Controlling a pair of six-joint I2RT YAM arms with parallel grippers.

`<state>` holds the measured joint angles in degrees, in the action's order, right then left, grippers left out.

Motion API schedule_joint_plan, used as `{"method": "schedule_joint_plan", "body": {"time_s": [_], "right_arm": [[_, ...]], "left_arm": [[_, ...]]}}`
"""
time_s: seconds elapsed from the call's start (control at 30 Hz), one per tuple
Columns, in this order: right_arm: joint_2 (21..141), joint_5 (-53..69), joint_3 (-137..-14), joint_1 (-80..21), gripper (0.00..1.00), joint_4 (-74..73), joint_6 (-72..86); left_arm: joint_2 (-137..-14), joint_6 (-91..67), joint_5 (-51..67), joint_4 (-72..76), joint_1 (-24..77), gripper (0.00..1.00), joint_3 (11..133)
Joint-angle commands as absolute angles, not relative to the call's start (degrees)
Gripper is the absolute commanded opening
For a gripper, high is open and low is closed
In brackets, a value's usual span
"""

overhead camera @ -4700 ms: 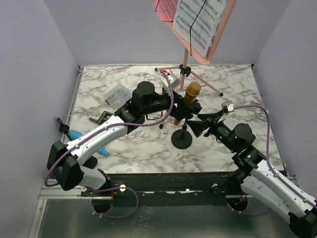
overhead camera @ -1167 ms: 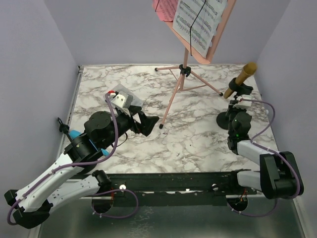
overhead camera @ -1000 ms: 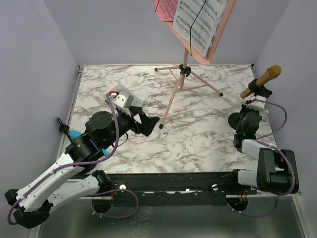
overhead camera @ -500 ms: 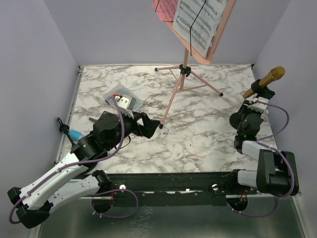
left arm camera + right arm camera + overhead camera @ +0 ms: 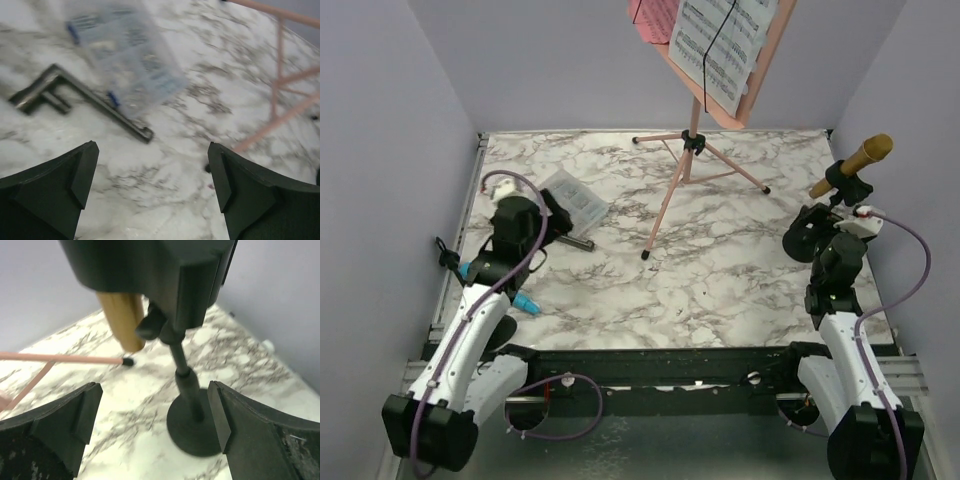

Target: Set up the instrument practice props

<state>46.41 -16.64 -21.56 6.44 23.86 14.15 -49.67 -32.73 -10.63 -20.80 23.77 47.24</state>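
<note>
The pink music rack (image 5: 688,150) stands on its tripod legs at the back centre, with sheet-music pages (image 5: 720,45) on its shelf. At the right edge a gold microphone (image 5: 852,167) sits tilted in a black round-based mic mount (image 5: 794,243). My right gripper (image 5: 817,238) is open just in front of that mount. In the right wrist view the mount's stem (image 5: 182,375) rises ahead of the open right gripper (image 5: 152,405), apart from both fingers. A blue microphone (image 5: 525,303) lies at the left edge, partly under the left arm. My left gripper (image 5: 557,218) is open and empty.
A clear plastic compartment box (image 5: 575,198) and a black L-shaped bracket (image 5: 578,241) lie just ahead of the left gripper; in the left wrist view the box (image 5: 125,65) overlaps the bracket (image 5: 75,95). A pink tripod leg (image 5: 60,359) ends near the mount.
The right gripper has opened off the mic mount, which stays standing with the gold microphone, and the arm has drawn back. The left arm has swung back toward the left edge.
</note>
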Motion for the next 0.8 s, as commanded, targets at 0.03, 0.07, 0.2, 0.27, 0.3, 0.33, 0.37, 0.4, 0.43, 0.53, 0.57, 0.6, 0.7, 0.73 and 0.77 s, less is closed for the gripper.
{"method": "schedule_joint_plan", "body": {"time_s": [0.03,0.07,0.2,0.27,0.3,0.33,0.37,0.4,0.43,0.53,0.57,0.6,0.7,0.73,0.77], "right_arm": [[39.2,-5.0,-24.0,6.4,1.00,0.5,23.9],[38.3,-2.7,-24.2,6.4,1.00,-1.7,24.8],[35.7,5.3,-23.9,6.3,1.00,-5.3,25.9],[35.6,8.4,-24.0,6.2,1.00,-6.1,26.1],[35.9,9.2,-24.2,6.0,1.00,-6.6,26.1],[35.9,9.7,-24.5,5.7,1.00,-7.1,26.1],[35.9,10.5,-24.9,5.2,1.00,-7.3,26.0],[35.8,11.1,-25.2,4.6,1.00,-7.5,25.9],[35.8,11.9,-25.8,4.2,1.00,-7.7,26.1],[36.4,14.7,-28.0,3.6,1.00,-9.1,26.0],[36.4,15.3,-28.9,3.4,1.00,-9.7,25.6],[36.3,16.0,-29.6,3.1,1.00,-10.1,25.5],[36.3,17.1,-31.3,2.7,1.00,-11.8,24.8],[36.3,17.5,-31.7,2.7,1.00,-12.2,24.7],[36.2,17.8,-32.0,2.6,1.00,-12.6,24.9]], "left_arm": [[-54.4,-42.7,-11.8,-30.7,-1.1,0.99,47.1],[-55.9,-43.4,-11.8,-31.1,-4.9,0.99,47.5],[-61.3,-47.4,-19.4,-31.2,-16.3,0.99,47.4],[-63.5,-51.2,-26.4,-31.8,-18.7,0.99,46.6],[-64.6,-53.6,-25.6,-32.9,-20.3,0.99,46.7],[-65.2,-54.7,-23.9,-33.5,-22.1,0.99,46.7],[-65.7,-56.0,-23.3,-33.4,-22.8,0.99,45.9],[-66.0,-57.1,-23.8,-32.7,-23.4,0.99,45.0],[-66.4,-57.3,-24.3,-31.0,-24.0,0.99,43.6],[-68.4,-55.6,-21.4,-23.4,-26.3,0.99,38.8],[-69.6,-54.5,-16.9,-20.4,-27.6,0.99,38.3],[-71.1,-53.6,-14.2,-19.6,-27.8,0.99,38.7],[-72.0,-54.6,-16.3,-23.0,-27.8,0.99,38.7],[-71.1,-55.3,-17.6,-23.0,-27.8,0.99,37.7],[-70.1,-56.0,-18.3,-23.0,-27.9,0.99,36.9]]}}
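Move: The teal microphone's middle lies about 19 cm left of my left hand, 8 cm back and 21 cm below. The black stand lies 6 cm farther left than the microphone; the metal tube is about 5 cm ahead and 5 cm left of my hand, at table height. From my right hand the microphone is about 80 cm left and 12 cm back; the gold microphone's stand is 4 cm ahead, 3 cm right. I whip my open left hand some 27 cm left and 17 cm down towards the teal microphone's head and the black stand's shaft, turning it about 70 degrees counter-clockwise and tipping the fingers down, the last bit nearly straight down. My right hand, already open, swings left and a little back, away from the gold microphone's stand, dipping then rising, turning counter-clockwise. ##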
